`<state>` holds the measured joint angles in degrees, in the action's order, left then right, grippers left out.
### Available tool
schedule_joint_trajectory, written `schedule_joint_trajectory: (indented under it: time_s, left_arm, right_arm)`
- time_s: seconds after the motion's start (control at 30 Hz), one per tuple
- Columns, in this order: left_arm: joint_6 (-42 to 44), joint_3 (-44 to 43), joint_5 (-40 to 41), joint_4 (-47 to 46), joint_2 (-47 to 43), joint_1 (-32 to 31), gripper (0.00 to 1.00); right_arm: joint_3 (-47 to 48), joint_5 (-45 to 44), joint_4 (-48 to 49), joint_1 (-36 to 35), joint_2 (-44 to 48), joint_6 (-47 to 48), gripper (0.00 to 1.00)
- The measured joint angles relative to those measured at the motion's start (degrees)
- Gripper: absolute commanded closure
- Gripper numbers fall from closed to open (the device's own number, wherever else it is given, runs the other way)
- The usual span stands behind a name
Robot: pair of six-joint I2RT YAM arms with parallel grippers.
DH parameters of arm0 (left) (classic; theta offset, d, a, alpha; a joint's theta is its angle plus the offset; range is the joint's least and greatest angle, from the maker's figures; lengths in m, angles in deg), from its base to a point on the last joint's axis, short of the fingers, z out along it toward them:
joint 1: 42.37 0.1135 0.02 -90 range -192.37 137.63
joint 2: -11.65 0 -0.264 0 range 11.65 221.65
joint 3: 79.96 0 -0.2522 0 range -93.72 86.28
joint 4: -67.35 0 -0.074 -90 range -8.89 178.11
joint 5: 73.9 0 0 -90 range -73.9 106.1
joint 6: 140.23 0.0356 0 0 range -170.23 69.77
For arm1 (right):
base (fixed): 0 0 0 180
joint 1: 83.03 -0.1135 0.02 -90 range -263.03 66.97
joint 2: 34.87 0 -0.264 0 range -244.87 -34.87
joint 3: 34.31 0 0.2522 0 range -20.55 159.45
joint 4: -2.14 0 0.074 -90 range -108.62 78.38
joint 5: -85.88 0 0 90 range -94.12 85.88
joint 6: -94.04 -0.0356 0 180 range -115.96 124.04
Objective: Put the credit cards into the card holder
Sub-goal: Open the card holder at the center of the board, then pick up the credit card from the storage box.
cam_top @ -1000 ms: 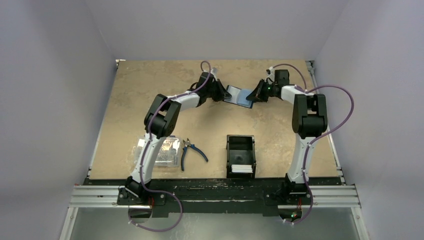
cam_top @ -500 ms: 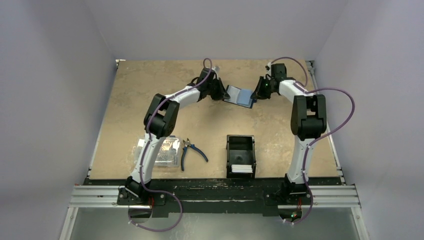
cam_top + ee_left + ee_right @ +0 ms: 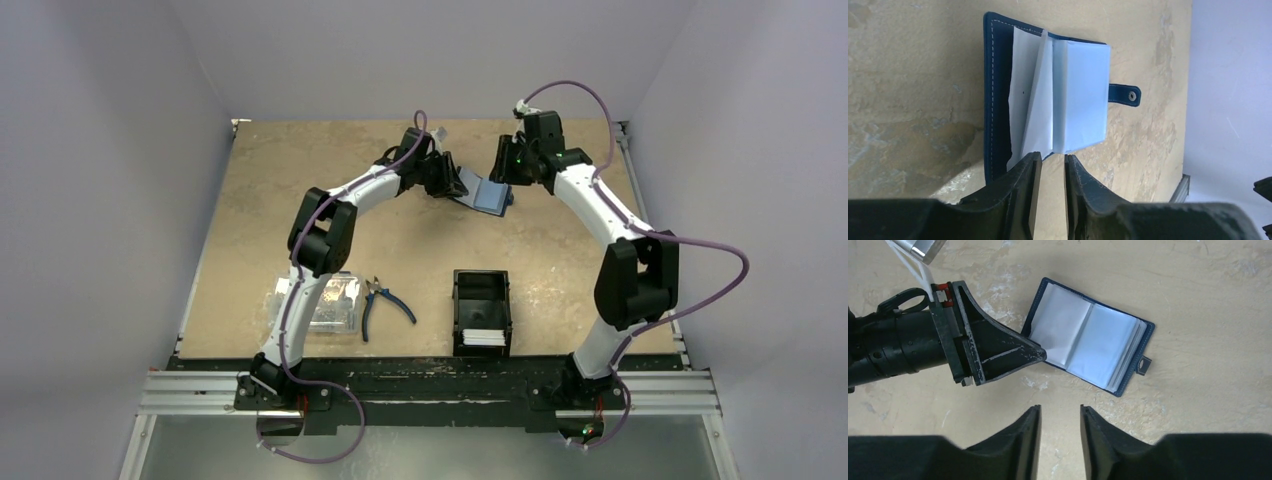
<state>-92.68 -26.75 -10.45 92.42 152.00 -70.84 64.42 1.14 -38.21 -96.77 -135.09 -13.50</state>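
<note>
The navy card holder lies open on the far middle of the table, its pale clear sleeves facing up. My left gripper sits at its left edge, jaws slightly open, nothing between them. The sleeves' corner lies just beyond the fingertips. Over the holder's right side, my right gripper hangs raised and open, empty in its wrist view. White credit cards lie in the near end of the black tray.
Blue-handled pliers and a clear plastic box lie near the left arm's base. The holder's snap tab sticks out toward the right side.
Both grippers have opened and let go of the card holder. The right arm has lifted above it. The holder stays open on the table.
</note>
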Motion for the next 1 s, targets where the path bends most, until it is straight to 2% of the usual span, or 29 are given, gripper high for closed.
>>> schedule_joint_trajectory:
  time_s: [0.1, 0.3, 0.67, 0.77, 0.87, 1.0]
  left_arm:
    - [-0.2, 0.0, -1.4, -0.2, 0.0, 0.0, 0.62]
    - [-1.0, 0.0, -4.6, -1.9, -1.0, 0.0, 0.51]
    - [-4.2, 0.0, -9.3, -6.2, -1.9, 0.0, 0.43]
    - [-4.5, 0.0, -10.1, -5.4, -3.0, 0.1, 0.34]
    - [-4.3, 0.7, -10.8, -2.9, -6.4, 0.7, 0.29]
    - [-1.3, 7.3, -10.5, 1.8, -17.4, 2.4, 0.27]
  right_arm:
    - [-0.2, -0.2, -0.3, -0.2, 1.0, 1.6, 0.42]
    - [-0.7, -1.0, -2.4, -1.7, 2.7, 5.2, 0.28]
    - [-3.8, -0.5, -3.4, -3.1, 16.7, 7.5, 0.23]
    - [-4.2, -3.4, -5.2, -3.6, 18.8, 7.6, 0.14]
    - [-4.3, -6.5, -8.7, -4.3, 20.9, 8.0, 0.02]
    - [-5.9, -6.2, -11.8, -4.9, 27.3, 11.6, 0.01]
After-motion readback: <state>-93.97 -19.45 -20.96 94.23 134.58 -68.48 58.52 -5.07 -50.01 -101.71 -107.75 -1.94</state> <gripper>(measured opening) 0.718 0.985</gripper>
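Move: The open card holder lies between the hands: its middle is about 5 cm right of the left hand, 1 cm ahead and some 4 cm below, with that hand over its left end. From the raised right hand the holder is about 5 cm ahead, 4 cm left and 15 cm below. The black box with the cards stands roughly 28 cm back from the holder. Both hands back off from the opened card holder and spread their fingers: the right draws back and rises about 11 cm each way, its fingertips tipping up a little, and ends wide open. The left starts slowly, easing about 2 cm right while it climbs, then lifts quickly and swings back left, some 13 cm higher in all and a few centimetres nearer its base, rolling about 10 degrees as its nearly shut fingers open most of the way. ##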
